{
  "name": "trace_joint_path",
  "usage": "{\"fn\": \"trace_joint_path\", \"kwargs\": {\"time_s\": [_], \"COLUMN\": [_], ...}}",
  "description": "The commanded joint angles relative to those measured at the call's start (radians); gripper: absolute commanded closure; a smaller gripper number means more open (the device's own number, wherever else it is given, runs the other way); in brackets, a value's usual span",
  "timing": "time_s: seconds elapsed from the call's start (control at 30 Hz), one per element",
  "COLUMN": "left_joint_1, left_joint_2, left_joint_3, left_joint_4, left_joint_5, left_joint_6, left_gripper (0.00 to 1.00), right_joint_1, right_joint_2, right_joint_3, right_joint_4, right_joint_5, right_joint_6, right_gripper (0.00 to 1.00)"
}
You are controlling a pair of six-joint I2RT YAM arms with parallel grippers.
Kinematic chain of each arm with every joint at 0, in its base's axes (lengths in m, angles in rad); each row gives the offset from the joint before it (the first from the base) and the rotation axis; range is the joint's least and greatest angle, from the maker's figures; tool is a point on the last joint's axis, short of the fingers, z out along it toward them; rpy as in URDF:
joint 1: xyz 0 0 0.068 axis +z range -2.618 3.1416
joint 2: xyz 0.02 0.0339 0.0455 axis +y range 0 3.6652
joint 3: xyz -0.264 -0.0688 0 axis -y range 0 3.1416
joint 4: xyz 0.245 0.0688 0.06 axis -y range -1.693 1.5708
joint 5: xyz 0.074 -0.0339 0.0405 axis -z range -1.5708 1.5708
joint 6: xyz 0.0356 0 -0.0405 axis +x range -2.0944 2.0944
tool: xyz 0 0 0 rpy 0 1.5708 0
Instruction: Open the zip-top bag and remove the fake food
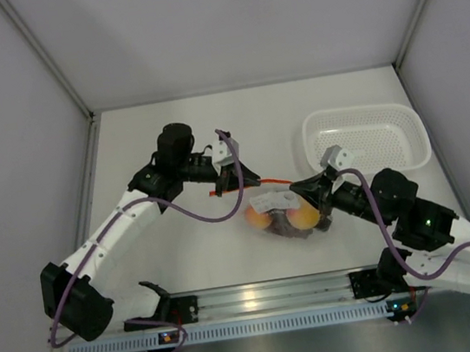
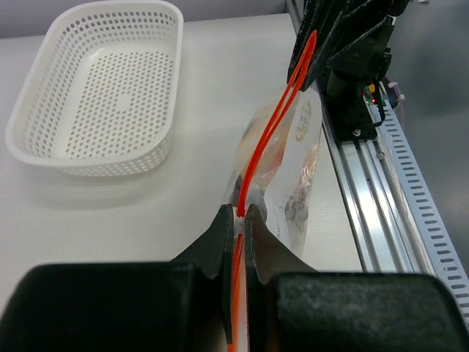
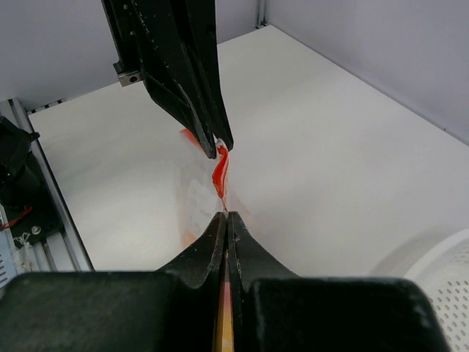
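Note:
The zip-top bag [image 1: 279, 212] hangs between both grippers over the table, just beyond the front rail. Its red-orange zip strip [image 2: 272, 126] is stretched from one gripper to the other. My left gripper [image 1: 238, 184] is shut on the strip short of its left end, seen up close in the left wrist view [image 2: 239, 213]. My right gripper [image 1: 294, 188] is shut on the right end, with the strip [image 3: 220, 174] running from its tips [image 3: 226, 215] toward the left fingers [image 3: 199, 95]. The fake food sags in the bag's bottom: two orange fruits [image 1: 259, 219] [image 1: 305, 217] and dark pieces [image 1: 286, 227].
A white perforated basket [image 1: 366, 136] stands at the back right, also in the left wrist view [image 2: 95, 88], with its rim in the right wrist view [image 3: 447, 271]. An aluminium rail [image 1: 261, 297] runs along the near edge. Grey walls enclose the table on three sides.

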Motion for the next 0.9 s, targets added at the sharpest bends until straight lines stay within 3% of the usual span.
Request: {"fn": "trace_joint_path", "kwargs": {"time_s": [0.0,0.3,0.7,0.87], "left_joint_1": [0.029,0.051,0.235,0.275], "left_joint_2": [-0.025,-0.047,0.017,0.048], "left_joint_3": [0.000,-0.070,-0.092,-0.085], "left_joint_4": [0.012,0.010,0.012,0.012], "left_joint_5": [0.062,-0.057,0.001,-0.063], "left_joint_6": [0.025,0.020,0.011,-0.005], "left_gripper": [1.00,1.00,1.00,1.00], "right_joint_1": [0.010,0.010,0.010,0.009], "right_joint_2": [-0.017,-0.069,-0.142,-0.152], "right_joint_3": [-0.001,-0.011,-0.016,-0.013], "right_joint_4": [0.060,0.060,-0.006,-0.038], "right_joint_5": [0.019,0.176,0.206,0.208], "right_joint_6": [0.014,0.066,0.096,0.109], "right_gripper": [1.00,1.00,1.00,1.00]}}
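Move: The left fingers already hold the zip slider; the zip strip's free left end lies about 11 cm to that hand's left, level fore and aft and a little lower. The closed right fingers hold the strip's right end, with the left end roughly 19 cm to this hand's left and 2 cm ahead. Inside the bag, some 11 cm below the hands, the peach is about 3 cm back of the left hand and 1 cm to its left; the orange is 3 cm right and 2 cm back of the right hand. With fingers still shut on the slider, the left hand draws it along the red strip towards the bag's free left corner, easing off slowly and then sweeping about 9 cm forward and left while sinking some 5 cm, the wrist swinging roughly 15 degrees counter-clockwise. The right hand keeps its pinch on the strip's right end and draws away to the right by about 4 cm at a steady height, turning some 10 degrees clockwise, so that the strip is stretched between the two grippers. ##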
